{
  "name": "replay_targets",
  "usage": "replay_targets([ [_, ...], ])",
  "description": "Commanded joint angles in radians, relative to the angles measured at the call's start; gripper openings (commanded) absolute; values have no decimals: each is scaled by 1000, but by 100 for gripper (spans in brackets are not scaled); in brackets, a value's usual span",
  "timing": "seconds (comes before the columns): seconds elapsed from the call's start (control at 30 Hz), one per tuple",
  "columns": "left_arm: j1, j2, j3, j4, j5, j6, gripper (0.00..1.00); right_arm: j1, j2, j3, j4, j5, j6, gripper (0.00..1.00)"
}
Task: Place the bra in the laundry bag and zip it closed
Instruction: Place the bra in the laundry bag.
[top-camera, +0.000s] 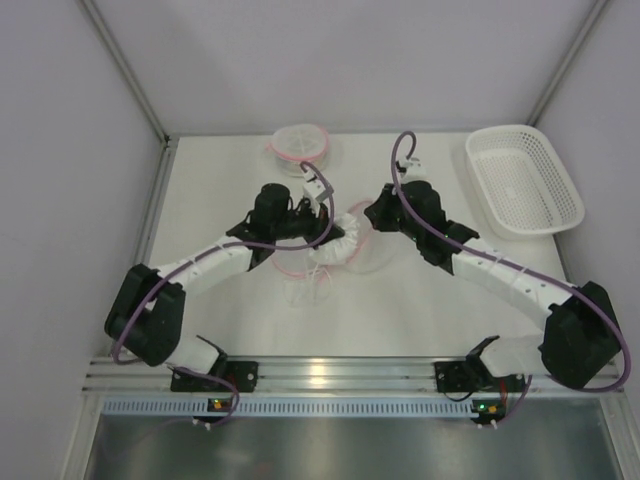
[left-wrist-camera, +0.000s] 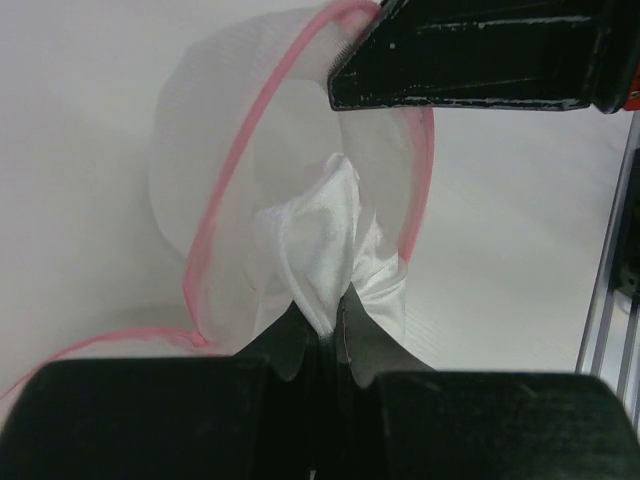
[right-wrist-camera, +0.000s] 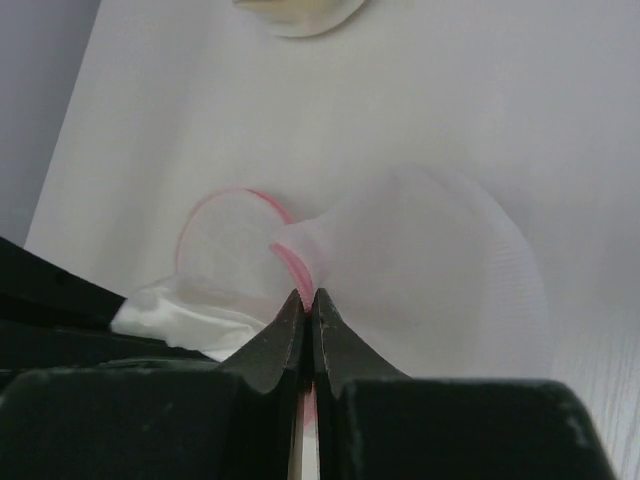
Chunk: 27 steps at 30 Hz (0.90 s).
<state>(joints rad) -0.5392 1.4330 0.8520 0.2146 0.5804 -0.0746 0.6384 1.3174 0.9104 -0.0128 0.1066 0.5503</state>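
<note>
The laundry bag (top-camera: 368, 252) is a white mesh pouch with a pink zipper rim, lying at the table's middle with its mouth held up. My right gripper (top-camera: 374, 214) (right-wrist-camera: 308, 295) is shut on that pink rim (right-wrist-camera: 296, 265). The bra (top-camera: 318, 264) is white satin fabric, bunched at the bag's mouth. My left gripper (top-camera: 318, 214) (left-wrist-camera: 326, 306) is shut on a fold of the bra (left-wrist-camera: 325, 245), which sits partly inside the mesh bag (left-wrist-camera: 215, 150). In the right wrist view the bra (right-wrist-camera: 190, 315) lies left of the mesh (right-wrist-camera: 440, 270).
A white plastic basket (top-camera: 524, 180) stands at the back right. A round white item with pink trim (top-camera: 300, 146) rests at the back centre. The right gripper's black body (left-wrist-camera: 480, 55) hangs over the bag in the left wrist view.
</note>
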Motion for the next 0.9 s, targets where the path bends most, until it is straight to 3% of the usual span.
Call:
replay_targets([
  [0.0, -37, 73, 65, 39, 93, 35, 0, 21, -47, 4, 63, -28, -4, 0],
  [0.17, -80, 174, 149, 37, 99, 59, 0, 44, -26, -2, 73, -71, -9, 0],
  [0.4, -93, 297, 240, 40, -7, 12, 0, 63, -63, -36, 56, -35, 19, 0],
  [0.43, -94, 303, 245, 40, -7, -7, 5, 64, -66, -38, 44, -18, 17, 0],
  [0.53, -93, 284, 231, 39, -23, -40, 40, 63, -63, -53, 16, 22, 25, 0],
  [0.57, -93, 270, 222, 35, -31, -42, 85, 63, -60, -57, 16, 33, 28, 0],
  [0.6, -94, 253, 213, 26, -45, -45, 98, 63, -60, -57, -22, 45, 34, 0],
  [0.87, -82, -14, 148, -312, -246, -19, 98, 43, -21, 4, -98, 111, 27, 0],
])
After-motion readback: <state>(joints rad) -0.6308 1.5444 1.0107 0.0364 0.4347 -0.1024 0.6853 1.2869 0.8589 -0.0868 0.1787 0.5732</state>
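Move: The bra is already hanging from the left fingers, and the laundry bag's open mouth is some 6 cm to this hand's right, roughly 1 cm nearer the robot and 6 cm lower. The bag's lid flap lies about 8 cm left, 4 cm back; the filled bag about 21 cm ahead, 7 cm left. From the right hand, already pinching the rim, the mouth is about 4 cm back, 5 cm left and 4 cm lower. The bra is carried by the left hand about 6 cm right and 4.5 cm down, with a little forward travel, into the bag mouth; there the fingers open wide and let go, and the hand backs off left and up some 3 cm. The right hand keeps its pinch on the rim, shifting back 2 cm and slightly left, then right and down about 3 cm. ##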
